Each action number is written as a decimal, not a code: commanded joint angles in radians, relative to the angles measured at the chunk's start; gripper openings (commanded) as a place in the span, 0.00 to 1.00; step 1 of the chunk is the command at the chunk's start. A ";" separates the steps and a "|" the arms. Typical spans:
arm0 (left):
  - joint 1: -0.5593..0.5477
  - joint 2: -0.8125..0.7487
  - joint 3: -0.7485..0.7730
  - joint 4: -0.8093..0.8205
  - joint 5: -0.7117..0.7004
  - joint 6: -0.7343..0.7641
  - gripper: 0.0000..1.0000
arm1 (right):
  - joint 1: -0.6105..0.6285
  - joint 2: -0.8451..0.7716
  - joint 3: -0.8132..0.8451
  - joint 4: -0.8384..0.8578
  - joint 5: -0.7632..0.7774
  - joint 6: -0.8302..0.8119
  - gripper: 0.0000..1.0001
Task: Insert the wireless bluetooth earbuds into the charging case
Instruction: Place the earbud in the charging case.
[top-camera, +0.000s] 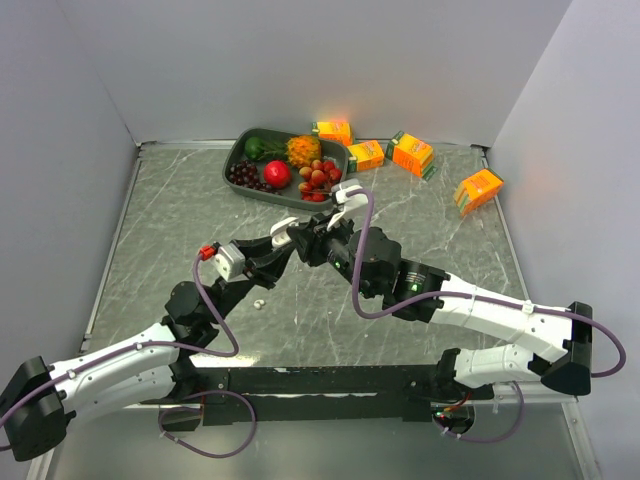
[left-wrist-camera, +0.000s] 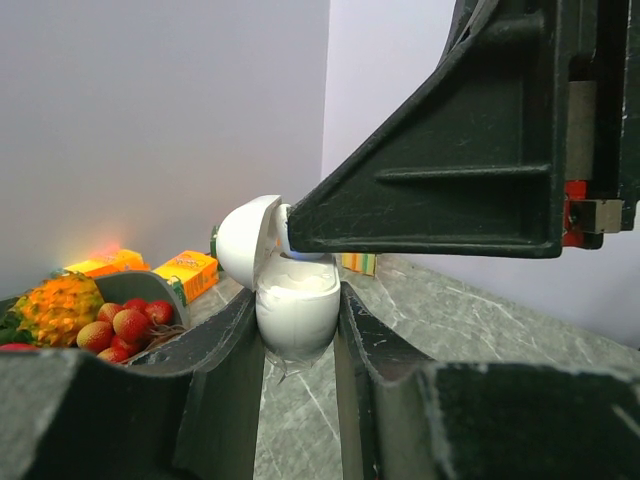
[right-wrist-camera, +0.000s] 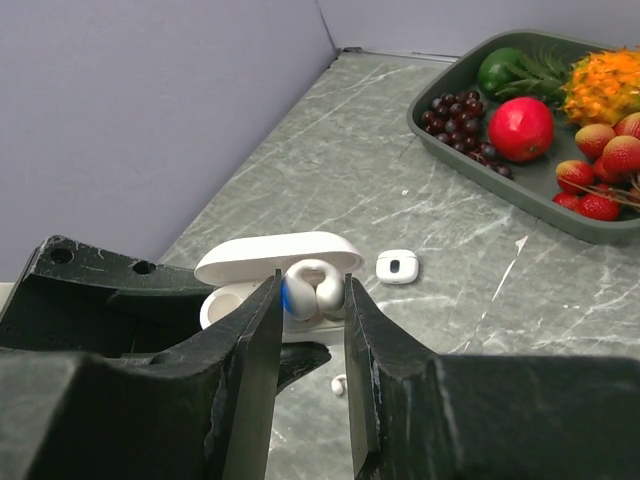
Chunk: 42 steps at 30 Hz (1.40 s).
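Note:
My left gripper (left-wrist-camera: 297, 300) is shut on the lower half of a white charging case (left-wrist-camera: 295, 320), held well above the table with its lid (left-wrist-camera: 243, 240) swung open. My right gripper (right-wrist-camera: 312, 285) is shut on a white earbud (right-wrist-camera: 318, 292) with a blue end, right over the open case (right-wrist-camera: 275, 258). From above, both grippers meet at the table's middle, the left gripper (top-camera: 278, 243) beside the right gripper (top-camera: 305, 238). A loose earbud (top-camera: 258, 303) lies on the table below them, another earbud (right-wrist-camera: 338, 383) showing between the right fingers. A second small white case (right-wrist-camera: 397, 266) lies shut nearby.
A dark tray (top-camera: 238, 158) of fruit stands at the back centre. Several orange cartons (top-camera: 412, 153) lie to its right, one carton (top-camera: 478, 190) near the right wall. Grey walls close off the left, back and right sides.

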 joint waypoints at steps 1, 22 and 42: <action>0.000 -0.018 0.032 0.072 -0.006 -0.005 0.01 | 0.015 -0.013 0.022 -0.004 -0.016 -0.001 0.36; 0.000 -0.024 0.023 0.085 -0.016 -0.014 0.01 | 0.029 -0.060 0.077 -0.068 0.034 0.002 0.70; 0.000 -0.219 -0.027 -0.098 -0.048 0.020 0.01 | -0.053 -0.197 -0.068 -0.194 0.055 0.083 0.70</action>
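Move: The earbud is already at its slot in the open charging case and still between the right fingertips; the case's middle lies about 1 cm left of the right hand and 1 cm lower. The left hand grips the case low down, its middle some 1 cm ahead of that hand and 2 cm above. From the right hand, the small white case lies on the table about 8 cm ahead, 11 cm left; a loose earbud lies 5 cm back, 9 cm left; both some 25 cm below. The earbud is let go in the case as the right fingers open wide and ease back about 1 cm. The right hand then pulls away from the case, about 7 cm right and up, dipping a little at the end. The left hand keeps its grip on the case and, late on, draws it some 3 cm up and left, slightly back. ##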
